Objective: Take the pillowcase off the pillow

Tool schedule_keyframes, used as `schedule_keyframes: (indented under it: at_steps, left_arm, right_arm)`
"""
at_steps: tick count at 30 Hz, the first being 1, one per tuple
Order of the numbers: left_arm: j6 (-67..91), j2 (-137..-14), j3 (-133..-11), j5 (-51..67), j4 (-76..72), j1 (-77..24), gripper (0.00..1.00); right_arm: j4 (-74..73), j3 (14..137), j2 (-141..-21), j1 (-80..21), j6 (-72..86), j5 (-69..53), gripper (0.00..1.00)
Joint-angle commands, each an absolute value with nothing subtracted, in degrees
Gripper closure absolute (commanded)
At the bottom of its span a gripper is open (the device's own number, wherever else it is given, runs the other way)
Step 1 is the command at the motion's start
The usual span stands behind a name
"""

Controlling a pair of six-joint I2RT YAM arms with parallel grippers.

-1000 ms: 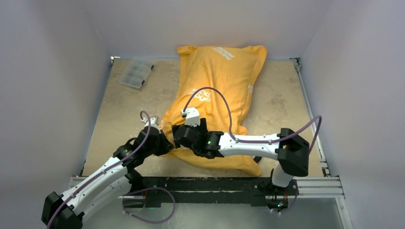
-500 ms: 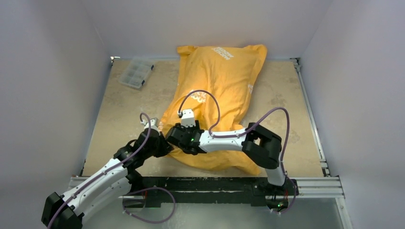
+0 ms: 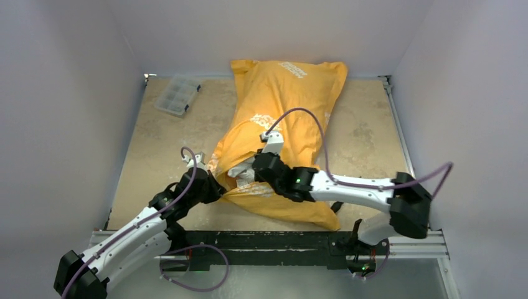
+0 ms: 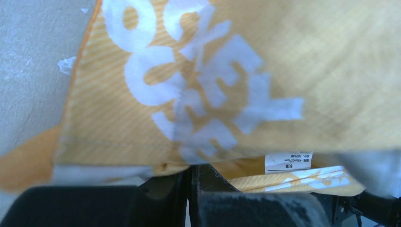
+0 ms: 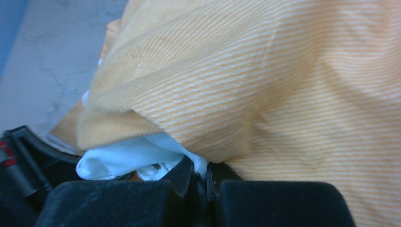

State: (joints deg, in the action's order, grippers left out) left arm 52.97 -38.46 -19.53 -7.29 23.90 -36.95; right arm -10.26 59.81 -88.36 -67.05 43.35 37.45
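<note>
The orange-yellow pillowcase [image 3: 286, 106] lies slantwise from the back wall toward the front, lettering side up, with the pillow inside. A white corner of the pillow [image 3: 240, 170] pokes out at the near-left opening. My left gripper [image 3: 215, 185] is shut on the pillowcase's hem there; the left wrist view shows the hem [image 4: 161, 166] pinched at the tips of the left gripper [image 4: 191, 170]. My right gripper [image 3: 252, 171] is shut on the pillow's white cloth [image 5: 123, 158], which the right gripper [image 5: 201, 172] pinches just under the orange fold [image 5: 283, 85].
A clear plastic box [image 3: 177, 95] sits at the back left of the table. Grey walls close in the left, back and right sides. A metal rail [image 3: 280, 240] runs along the near edge, and a white care label [image 4: 287, 161] hangs inside the opening.
My right gripper went from open to shut on the pillow's white corner and drew back to the right, baring white cloth at the opening. The left gripper kept its hold.
</note>
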Motion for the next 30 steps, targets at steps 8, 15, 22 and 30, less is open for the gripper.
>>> schedule_keyframes:
  at_steps: [8, 15, 22, 30]
  left_arm:
    - [50.16, -41.37, -26.46, -12.28, 24.83, -37.04, 1.00]
    - [46.72, -41.22, -39.18, -19.94, 29.48, -37.02, 1.00]
    - [43.17, -46.17, -48.11, -28.52, 30.08, -37.00, 1.00]
    - [44.09, -56.72, -41.10, -25.73, 21.72, -36.94, 1.00]
  right_arm:
    - [16.90, 47.50, -62.04, -62.07, 32.22, 17.23, 1.00]
    - [18.14, 44.85, -61.56, -61.26, 30.06, 10.75, 1.00]
    - [21.22, 41.88, -61.65, -61.26, 28.49, 2.80, 1.00]
    - [27.96, 41.40, -53.60, -61.02, 26.02, -4.34, 1.00]
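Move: The right fingers are already shut on the white inner pillow, whose exposed part lies about 3 cm back, 4 cm left and 3 cm below them; the orange pillow body stretches some 16 cm ahead and 10 cm right of them, the case's loose flap about 14 cm back and 8 cm right. The left hand grips the case hem beside the mouth, with the white pillow about 6 cm ahead, 7 cm right and slightly above it. Keeping its pinch on the white pillow, the right hand hauls it up about 11 cm, quickly at first and then drawing back some 6 cm towards the base, while the wrist swings counter-clockwise and rolls its left side up. The left hand keeps hold of the hem and lifts it about 15 cm while reaching some 8 cm forward, its fingers tipping upward, then sinks about 3 cm as it continues forward. ##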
